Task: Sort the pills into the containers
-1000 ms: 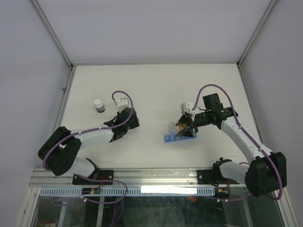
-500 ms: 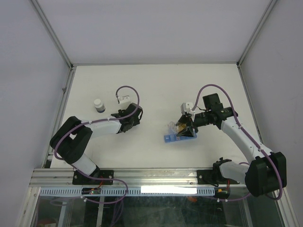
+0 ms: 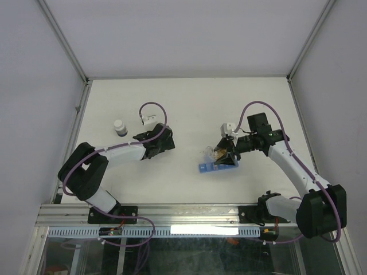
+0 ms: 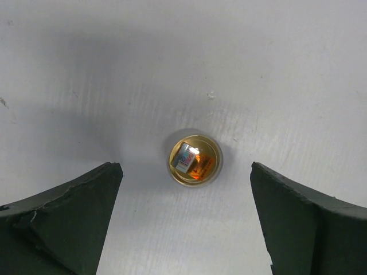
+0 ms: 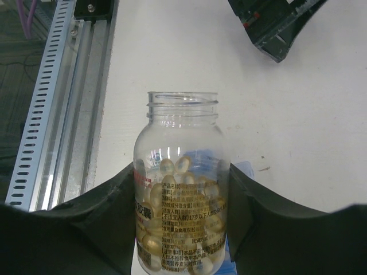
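Note:
The blue pill organiser strip point(image 3: 207, 167) lies on the white table right of centre; in the right wrist view only a bit of it point(image 5: 242, 170) shows behind the bottle. My right gripper point(image 3: 225, 153) is shut on an uncapped clear bottle point(image 5: 180, 132) of yellow softgel pills point(image 5: 172, 189), held tilted over the strip with its mouth pointing left. My left gripper point(image 3: 160, 141) is open and empty. In the left wrist view a small amber bottle point(image 4: 195, 159), seen from above, stands on the table between and just beyond its fingers point(image 4: 74, 212).
A small white round cap with a dark base point(image 3: 120, 127) stands on the table left of my left gripper. The metal rail point(image 5: 63, 97) runs along the near table edge. The side walls point(image 3: 40, 103) close the table in.
My left gripper has moved a little right and away from the base, and its elbow swung in. The right arm with the pill bottle has hardly moved.

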`<action>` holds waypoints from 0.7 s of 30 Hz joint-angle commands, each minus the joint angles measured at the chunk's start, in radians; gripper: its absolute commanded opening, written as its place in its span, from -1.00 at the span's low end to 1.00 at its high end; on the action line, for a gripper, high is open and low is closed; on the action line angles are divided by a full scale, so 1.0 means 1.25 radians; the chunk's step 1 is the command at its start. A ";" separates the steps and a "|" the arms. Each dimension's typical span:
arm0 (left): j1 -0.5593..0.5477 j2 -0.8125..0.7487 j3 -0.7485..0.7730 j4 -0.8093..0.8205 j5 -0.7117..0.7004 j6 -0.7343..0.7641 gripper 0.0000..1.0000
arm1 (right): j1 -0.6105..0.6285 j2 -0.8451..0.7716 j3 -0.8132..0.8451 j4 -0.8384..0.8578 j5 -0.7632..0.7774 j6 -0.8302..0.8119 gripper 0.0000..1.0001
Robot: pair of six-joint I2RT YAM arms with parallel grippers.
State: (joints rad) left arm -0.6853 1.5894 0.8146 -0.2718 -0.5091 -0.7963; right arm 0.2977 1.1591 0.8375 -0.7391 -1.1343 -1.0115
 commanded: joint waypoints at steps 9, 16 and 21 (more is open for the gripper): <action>0.007 -0.379 -0.125 0.181 0.268 0.133 0.98 | -0.212 -0.145 0.084 0.514 -0.167 0.742 -1.00; 0.006 -0.545 -0.196 0.305 0.412 0.146 0.98 | -0.298 -0.094 0.289 0.969 0.087 1.406 -1.00; 0.006 -0.592 -0.237 0.440 0.582 0.150 0.98 | -0.234 -0.114 0.207 1.609 0.052 1.921 -1.00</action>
State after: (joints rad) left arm -0.6853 0.8967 0.5571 0.0605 -0.0059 -0.6376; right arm -0.0586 1.0542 1.1416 0.5575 -1.0599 0.7494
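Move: The gold lid lies just under the open left hand, about 1 cm ahead and 1 cm below; the white bottle stands some 14 cm left of this hand and 7 cm ahead. The right hand already holds the open pill bottle above the blue pill box, which lies about 14 cm below it and 2 cm to its right, level fore and aft. From the right hand the lid is roughly 17 cm left, 10 cm ahead and 15 cm below. Bottle still gripped, right hand rises some 30 cm from the pill box; open left lifts 17 cm off the lid. ##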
